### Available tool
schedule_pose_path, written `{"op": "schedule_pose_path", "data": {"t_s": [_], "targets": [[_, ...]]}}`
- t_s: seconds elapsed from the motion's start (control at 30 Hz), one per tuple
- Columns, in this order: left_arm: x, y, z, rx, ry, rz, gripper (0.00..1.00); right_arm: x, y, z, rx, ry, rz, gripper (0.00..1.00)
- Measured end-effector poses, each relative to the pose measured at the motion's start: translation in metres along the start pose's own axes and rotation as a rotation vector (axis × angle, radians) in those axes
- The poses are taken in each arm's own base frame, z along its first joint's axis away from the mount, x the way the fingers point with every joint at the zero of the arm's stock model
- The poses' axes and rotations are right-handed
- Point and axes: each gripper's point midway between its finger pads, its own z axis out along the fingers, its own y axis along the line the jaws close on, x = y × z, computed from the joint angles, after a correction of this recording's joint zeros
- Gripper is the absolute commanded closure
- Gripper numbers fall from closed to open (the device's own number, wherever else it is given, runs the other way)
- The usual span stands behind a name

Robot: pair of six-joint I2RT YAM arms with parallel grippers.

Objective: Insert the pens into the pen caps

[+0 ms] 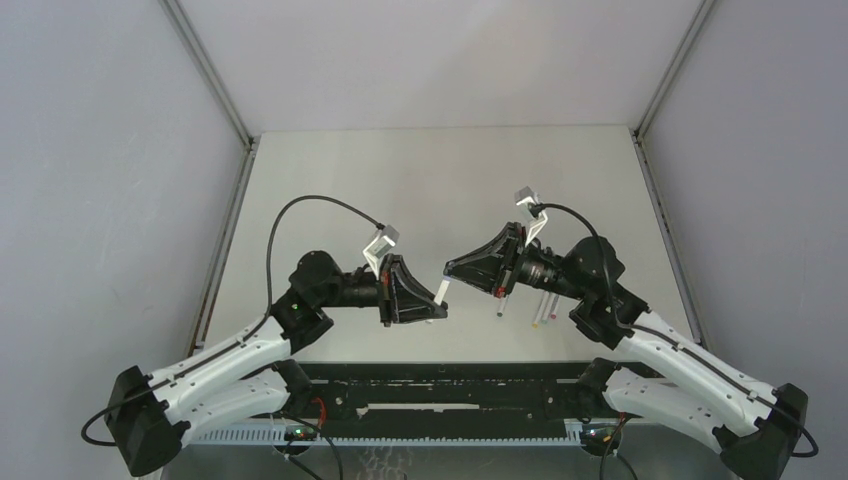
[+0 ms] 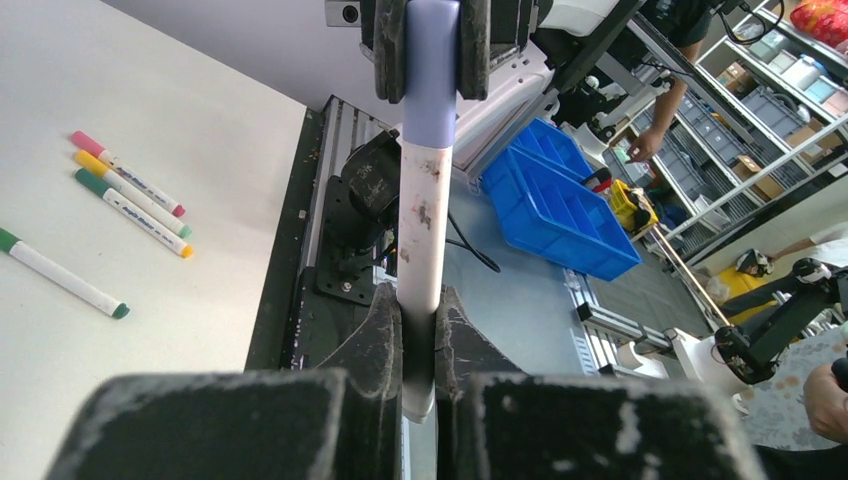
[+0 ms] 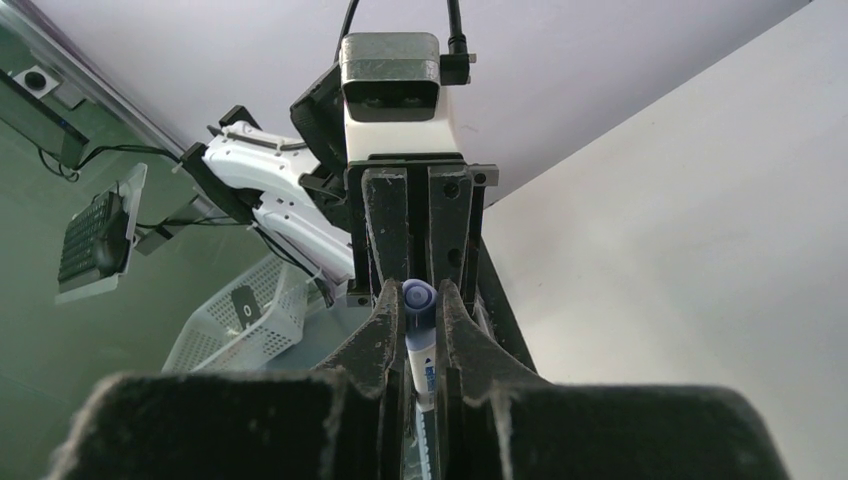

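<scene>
My left gripper (image 2: 418,312) is shut on the lower end of a white pen (image 2: 422,230). The pen's upper end sits in a lavender-blue pen cap (image 2: 432,85), which is pinched between my right gripper's fingers (image 2: 390,50). In the right wrist view my right gripper (image 3: 418,305) is shut on that cap (image 3: 418,297), with the white barrel (image 3: 424,375) running down between the jaws. In the top view both grippers, left (image 1: 432,308) and right (image 1: 453,270), meet above the table's front middle with the pen (image 1: 442,291) between them.
Several capped pens lie on the table by my right arm (image 1: 540,310): pink (image 2: 125,172), yellow (image 2: 135,205), and green (image 2: 60,275) ones show in the left wrist view. The table's front rail (image 1: 430,385) lies just below the grippers. A blue bin (image 2: 560,200) stands off the table.
</scene>
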Motion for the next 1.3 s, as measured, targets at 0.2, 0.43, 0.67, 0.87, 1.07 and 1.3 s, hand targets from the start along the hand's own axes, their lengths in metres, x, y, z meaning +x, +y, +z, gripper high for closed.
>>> {"op": "schedule_pose_path", "data": {"t_s": [0.2,0.43,0.67,0.87,1.07,1.3], "targets": [[0.003,0.005,0.001,-0.002,0.014,-0.023,1.00,0.004,-0.008,0.006,0.029,-0.019,-0.017,1.00],[0.008,0.010,0.001,-0.012,0.034,-0.031,0.61,0.007,-0.014,0.005,0.059,-0.009,-0.045,1.00],[-0.046,0.057,-0.018,-0.293,-0.226,0.126,0.11,0.029,-0.066,-0.025,0.299,0.102,0.057,1.00],[-0.038,0.114,-0.075,-0.677,-0.318,0.141,0.02,0.001,-0.147,-0.081,0.702,0.013,0.112,1.00],[-0.039,0.186,-0.184,-1.160,-0.478,0.055,0.03,0.033,-0.227,-0.144,1.044,0.098,0.270,1.00],[-0.009,0.212,-0.291,-1.539,-0.658,-0.023,0.02,0.082,-0.261,-0.187,1.182,0.192,0.424,0.89]]}}
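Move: Below and to the right of the right hand is the bare table the capped pen goes to: about 10 cm forward, 19 to the right, 31 down. At that depth a lone green pen lies 12 forward and 15 right, the dark green pen 9 forward and 23 right, the yellow 10 forward and 25 right. From the left hand, on the pen's tail, the purple cap in the right fingers is about 4 cm forward, 1 right and 5 up. Keeping both grips on the pen at first, the hands barely shift; then the left fingers open wide and let go of its tail, the hand leaving forward, then mostly left, about 27 cm, and down, swinging some 90 degrees counter-clockwise to point forward. The right keeps the purple cap pinched, going right and forward, then dropping some 24 cm towards the table beside the pens, its fingers tipping steeply down. ##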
